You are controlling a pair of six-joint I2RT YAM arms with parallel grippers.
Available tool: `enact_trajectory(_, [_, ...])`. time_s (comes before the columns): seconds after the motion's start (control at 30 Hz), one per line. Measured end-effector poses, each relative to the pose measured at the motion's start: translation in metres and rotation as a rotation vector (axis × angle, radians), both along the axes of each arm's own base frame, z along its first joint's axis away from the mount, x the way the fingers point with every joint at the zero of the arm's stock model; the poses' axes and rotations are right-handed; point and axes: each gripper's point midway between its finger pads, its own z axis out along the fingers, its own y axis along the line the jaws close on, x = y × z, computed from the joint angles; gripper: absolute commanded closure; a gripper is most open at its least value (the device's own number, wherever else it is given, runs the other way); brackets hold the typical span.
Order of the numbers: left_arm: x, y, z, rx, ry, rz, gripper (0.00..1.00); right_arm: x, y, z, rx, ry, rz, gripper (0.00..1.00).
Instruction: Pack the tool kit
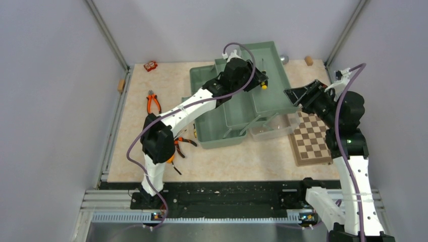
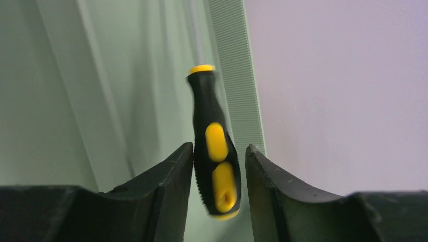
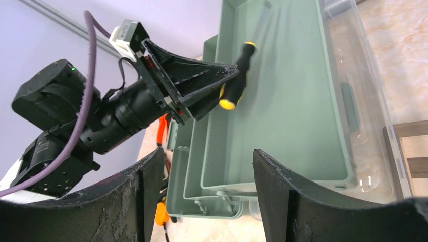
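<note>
The sage-green toolbox (image 1: 217, 132) stands open mid-table with its fold-out tray (image 1: 270, 96) raised on the right. My left gripper (image 1: 260, 80) hovers over that tray. A black-yellow screwdriver (image 2: 208, 108) hangs blurred between its jaws, brushing the left finger with a clear gap to the right one, so the left gripper (image 2: 218, 148) is open. From the right wrist, the screwdriver (image 3: 236, 83) tilts over the tray floor (image 3: 298, 101). My right gripper (image 3: 208, 151) is open and empty just right of the toolbox (image 1: 293, 98).
Orange-handled pliers (image 1: 153, 102) lie left of the box. More orange tools (image 1: 184, 143) sit under the left arm. The translucent lid (image 1: 275, 128) and a chessboard (image 1: 313, 138) are to the right. A red item (image 1: 150, 65) and grey metal piece (image 1: 285, 59) sit at the back.
</note>
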Motion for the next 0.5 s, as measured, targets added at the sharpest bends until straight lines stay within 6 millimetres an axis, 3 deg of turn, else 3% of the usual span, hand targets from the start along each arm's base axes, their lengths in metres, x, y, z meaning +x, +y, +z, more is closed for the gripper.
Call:
enact_trajectory(0.17, [0.002,-0.002,0.011,0.006,-0.034,-0.008,0.26,0.001,-0.002,-0.001,-0.009,0.000,-0.012,0.36])
enact_trajectory(0.37, [-0.002,-0.003,0.019,0.034,-0.081,-0.030,0.20,0.002,-0.004,-0.001,-0.018,-0.003,-0.022,0.36])
enact_trajectory(0.5, [-0.007,0.012,0.028,0.099,-0.128,-0.024,0.16,0.003,-0.008,-0.005,-0.041,0.001,-0.037,0.36])
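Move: The upper tray's floor lies about 6 cm beneath the left hand, its middle some 3 cm to the right and level with the hand fore and aft. The screwdriver's handle is still between the fingers, its shaft pointing forward, so its middle is about 4 cm ahead. The middle tray is roughly 11 cm left, 2 cm back and 12 cm down. From the right hand the upper tray lies about 12 cm ahead, 6 cm left and 13 cm below. Over the upper tray, the left hand lets go of the screwdriver: its fingers, already just loosening on the handle, spread to nearly twice their gap as the hand starts straight up. It rises about 3 cm away from the tray floor, the fingertips tipping up by some 5 to 10 degrees, and only at the very end slips roughly 1 cm to the left, empty and open. ##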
